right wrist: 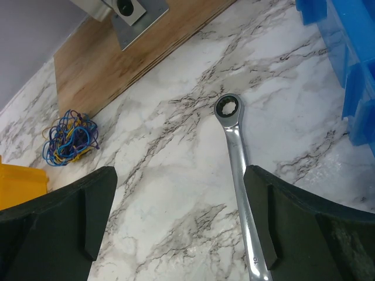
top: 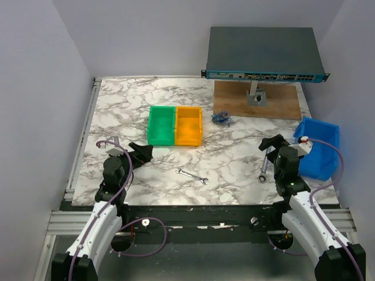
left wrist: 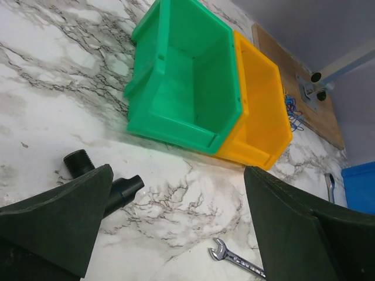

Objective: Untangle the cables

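The cables [top: 221, 119] are a small tangled bunch of thin wires, mostly blue with some yellow and dark strands. They lie on the marble table just right of the orange bin and in front of the wooden board. The same bunch [right wrist: 69, 137] shows at the left of the right wrist view, and part of it [left wrist: 293, 111] behind the orange bin in the left wrist view. My left gripper [top: 140, 153] [left wrist: 179, 222] is open and empty, low over the table before the green bin. My right gripper [top: 274, 143] [right wrist: 181, 222] is open and empty, well to the right of the cables.
A green bin [top: 161, 124] and an orange bin [top: 189, 125] stand side by side mid-table. A blue bin [top: 319, 146] sits at the right edge. A small wrench [top: 193, 176] lies near the front. A ratchet wrench [right wrist: 237, 158] lies by my right finger. A network switch [top: 263, 55] stands over the wooden board [top: 275, 102].
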{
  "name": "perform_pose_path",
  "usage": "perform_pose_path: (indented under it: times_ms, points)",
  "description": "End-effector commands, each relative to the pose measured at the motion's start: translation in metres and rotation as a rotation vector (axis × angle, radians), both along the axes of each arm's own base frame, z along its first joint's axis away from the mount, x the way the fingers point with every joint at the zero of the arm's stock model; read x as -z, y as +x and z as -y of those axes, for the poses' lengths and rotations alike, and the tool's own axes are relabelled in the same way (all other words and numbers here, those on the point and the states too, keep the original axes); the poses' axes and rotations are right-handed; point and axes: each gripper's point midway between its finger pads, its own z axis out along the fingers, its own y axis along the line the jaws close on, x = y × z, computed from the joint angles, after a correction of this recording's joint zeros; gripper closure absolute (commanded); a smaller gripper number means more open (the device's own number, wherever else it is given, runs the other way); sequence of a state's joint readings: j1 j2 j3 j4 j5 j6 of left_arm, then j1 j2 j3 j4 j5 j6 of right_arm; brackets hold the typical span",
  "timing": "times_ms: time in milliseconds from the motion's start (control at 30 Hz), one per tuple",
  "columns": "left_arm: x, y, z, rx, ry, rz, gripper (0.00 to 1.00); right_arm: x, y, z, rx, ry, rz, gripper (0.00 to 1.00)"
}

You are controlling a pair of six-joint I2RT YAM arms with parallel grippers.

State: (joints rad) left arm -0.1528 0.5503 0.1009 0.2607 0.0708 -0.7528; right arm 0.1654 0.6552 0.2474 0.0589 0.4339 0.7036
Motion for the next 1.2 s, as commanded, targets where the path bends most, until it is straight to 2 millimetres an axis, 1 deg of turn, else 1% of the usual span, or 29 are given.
perform_pose_path:
  times_ms: [0,133,233,300,400,467,600,633,667,700,800,867,900,933,1033,1067,1167]
  points:
    - [-0.020,0.002,0.010,0.054,-0.011,0.059,0.01,-0.001,-0.001,-0.002,-0.013,-0.004,0.000,0.00]
    - [-0.026,-0.006,0.028,0.193,0.031,0.120,0.01,-0.001,0.002,-0.012,-0.078,-0.001,0.005,0.00]
    - [-0.035,-0.020,0.053,0.373,0.054,0.202,0.01,-0.005,0.006,-0.027,-0.176,-0.015,0.028,0.00]
    - [-0.041,-0.026,0.062,0.435,0.051,0.239,0.01,-0.007,0.008,-0.044,-0.277,-0.017,0.049,0.00]
    - [-0.038,-0.026,0.065,0.448,0.050,0.222,0.01,-0.011,0.012,-0.076,-0.462,0.008,0.098,0.00]
    - [-0.038,-0.027,0.068,0.454,0.054,0.227,0.01,-0.006,0.017,-0.086,-0.512,0.020,0.064,0.00]
    - [-0.042,-0.031,0.076,0.477,0.062,0.240,0.01,0.001,0.036,-0.110,-0.615,0.077,0.011,0.01]
    - [-0.042,-0.031,0.077,0.482,0.068,0.243,0.02,-0.001,0.042,-0.117,-0.635,0.092,0.009,0.01]
    - [-0.041,-0.032,0.079,0.486,0.073,0.242,0.01,0.003,0.047,-0.123,-0.652,0.105,-0.006,0.02]
    - [-0.041,-0.033,0.080,0.490,0.077,0.241,0.01,0.000,0.054,-0.128,-0.660,0.111,0.003,0.03]
    - [-0.041,-0.035,0.083,0.503,0.082,0.245,0.02,0.002,0.078,-0.142,-0.671,0.129,-0.007,0.03]
    - [-0.040,-0.034,0.082,0.497,0.091,0.238,0.01,0.004,0.095,-0.152,-0.680,0.141,-0.017,0.02]
    - [-0.038,-0.032,0.080,0.478,0.098,0.226,0.01,0.009,0.103,-0.156,-0.682,0.146,-0.038,0.01]
    - [-0.035,-0.031,0.077,0.463,0.106,0.212,0.01,0.011,0.113,-0.159,-0.677,0.153,-0.050,0.00]
    - [-0.035,-0.030,0.072,0.435,0.119,0.217,0.02,0.022,0.136,-0.165,-0.656,0.161,-0.083,0.00]
    - [-0.035,-0.030,0.071,0.428,0.120,0.223,0.01,0.029,0.142,-0.165,-0.638,0.157,-0.102,0.00]
    - [-0.036,-0.030,0.069,0.417,0.122,0.229,0.01,0.041,0.157,-0.167,-0.585,0.154,-0.137,0.00]
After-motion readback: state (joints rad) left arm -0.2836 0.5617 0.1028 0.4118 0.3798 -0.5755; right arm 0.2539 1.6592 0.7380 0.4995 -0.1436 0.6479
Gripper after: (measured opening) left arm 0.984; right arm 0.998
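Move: The tangled cables lie about 19 cm ahead of my right hand, 17 cm to its left and some 10 cm below. Just beyond them and to their right is the wooden board, its middle about 27 cm ahead of this hand and 2 cm left; the orange bin is about 13 cm ahead and 31 cm left. The long wrench lies nearly underneath, about 2 cm back and 1 cm left. From my left hand the cables are roughly 20 cm ahead and 31 cm right. I swing my right hand left first, then sweep it forward as well, some 16 cm left and 14 cm forward, sinking about 3 cm towards the cables while it turns about 35 degrees counter-clockwise, fingers still wide open. My left hand, also open, shifts right with a little back and up, turning clockwise and tipping up slightly. ##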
